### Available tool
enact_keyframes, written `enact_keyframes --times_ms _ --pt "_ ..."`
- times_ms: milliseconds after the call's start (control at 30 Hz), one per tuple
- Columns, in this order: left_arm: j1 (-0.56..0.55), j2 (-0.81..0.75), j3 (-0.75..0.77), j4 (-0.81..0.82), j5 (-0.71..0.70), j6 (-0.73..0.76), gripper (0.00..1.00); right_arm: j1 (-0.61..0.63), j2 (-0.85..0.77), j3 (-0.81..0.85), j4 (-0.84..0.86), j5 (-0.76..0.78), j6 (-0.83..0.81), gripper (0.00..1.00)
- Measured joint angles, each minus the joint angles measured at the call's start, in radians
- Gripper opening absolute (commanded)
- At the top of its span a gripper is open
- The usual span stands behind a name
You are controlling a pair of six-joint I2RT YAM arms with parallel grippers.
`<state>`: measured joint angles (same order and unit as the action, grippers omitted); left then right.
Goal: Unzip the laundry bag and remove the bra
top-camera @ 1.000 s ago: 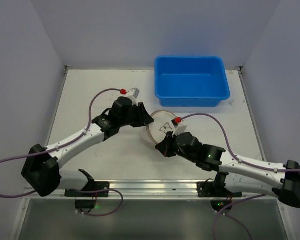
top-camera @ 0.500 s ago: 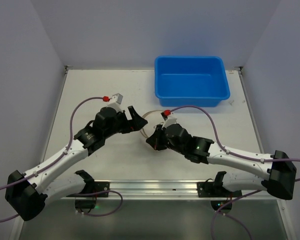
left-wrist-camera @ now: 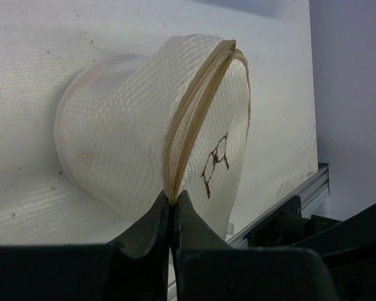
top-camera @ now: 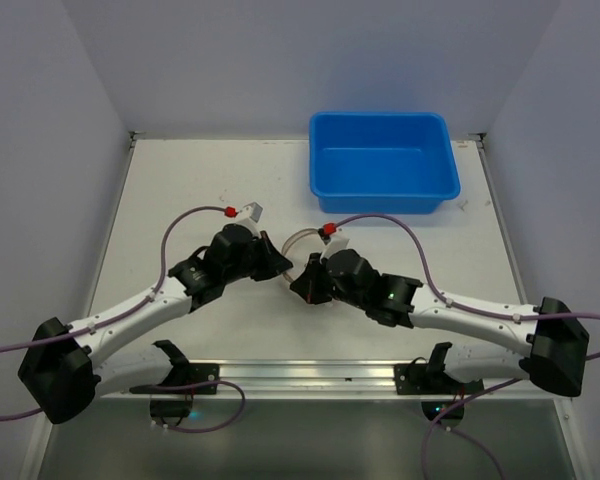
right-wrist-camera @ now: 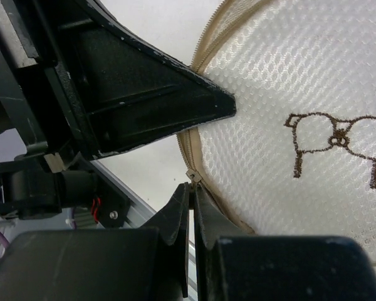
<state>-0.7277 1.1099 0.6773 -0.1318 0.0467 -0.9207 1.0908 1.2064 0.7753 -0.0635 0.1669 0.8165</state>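
The laundry bag (left-wrist-camera: 113, 144) is a white mesh drum with a tan zipper band (left-wrist-camera: 197, 100) and a bra outline on its flat face (right-wrist-camera: 301, 94). It stands tilted on its side on the table, and in the top view the laundry bag (top-camera: 300, 241) shows only as a rim between the two grippers. My left gripper (left-wrist-camera: 171, 198) is shut on the zipper band at the bag's near edge. Just beside it, my right gripper (right-wrist-camera: 192, 188) is shut on the small metal zipper pull (right-wrist-camera: 191, 175). The zipper looks partly open. The bra is hidden.
A big blue plastic tub (top-camera: 382, 162) stands at the back right of the table (top-camera: 180, 190). An aluminium rail (top-camera: 310, 372) runs along the near edge between the arm bases. Side walls close in the table on both sides.
My left gripper opened wide, came back toward the bag and shut on the zipper band. The right gripper, still shut, carried the bag's edge a little to the left.
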Motion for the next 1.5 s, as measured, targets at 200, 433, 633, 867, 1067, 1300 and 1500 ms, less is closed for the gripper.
enact_keyframes --times_ms 200,433,633,867,1067,1300,1500 --pt "0.001 -0.009 0.011 0.0 0.029 -0.003 0.0 -0.008 -0.118 -0.082 0.023 0.009 -0.011 0.0" --pt "0.037 -0.02 0.012 -0.002 0.037 -0.002 0.0 -0.026 -0.333 -0.217 -0.013 0.017 -0.034 0.0" --pt "0.037 -0.02 0.011 0.004 0.089 -0.004 0.08 -0.067 -0.437 -0.295 0.009 -0.003 -0.031 0.0" --pt "0.083 -0.101 -0.018 -0.043 0.031 0.04 1.0 -0.087 -0.429 -0.298 -0.09 -0.018 -0.088 0.2" --pt "0.088 -0.072 0.141 -0.181 -0.008 0.134 1.0 -0.09 -0.414 -0.287 -0.162 -0.062 -0.142 0.43" --pt "0.117 0.044 0.332 -0.233 0.002 0.263 1.0 -0.132 -0.429 -0.205 -0.256 -0.072 -0.174 0.47" --pt "0.148 0.098 0.359 -0.231 0.036 0.316 0.95 -0.145 -0.439 -0.09 -0.358 -0.018 -0.162 0.62"
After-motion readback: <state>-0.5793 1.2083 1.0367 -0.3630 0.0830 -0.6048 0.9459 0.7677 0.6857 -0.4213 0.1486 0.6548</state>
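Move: The zip pull is already in the right fingers; take it to the near-right end of the laundry bag's rim, about 9 cm to the right and 1 cm back. The bag's middle lies some 7 cm ahead, 5 cm right and 5 cm lower. From the left fingers, shut on the zip edge, the pull is about 5 cm back and 1 cm right, the bag's middle 2 cm ahead and 5 cm right, lower. Keep the left gripper pinching the zip edge nearly still as an anchor while the right draws the pull to the right along the bag's near rim, about 8 cm. Then open the left and lift it clear, shifting left, then forward and up; half-open the right with a short dip, let go of the pull, and rise again. ##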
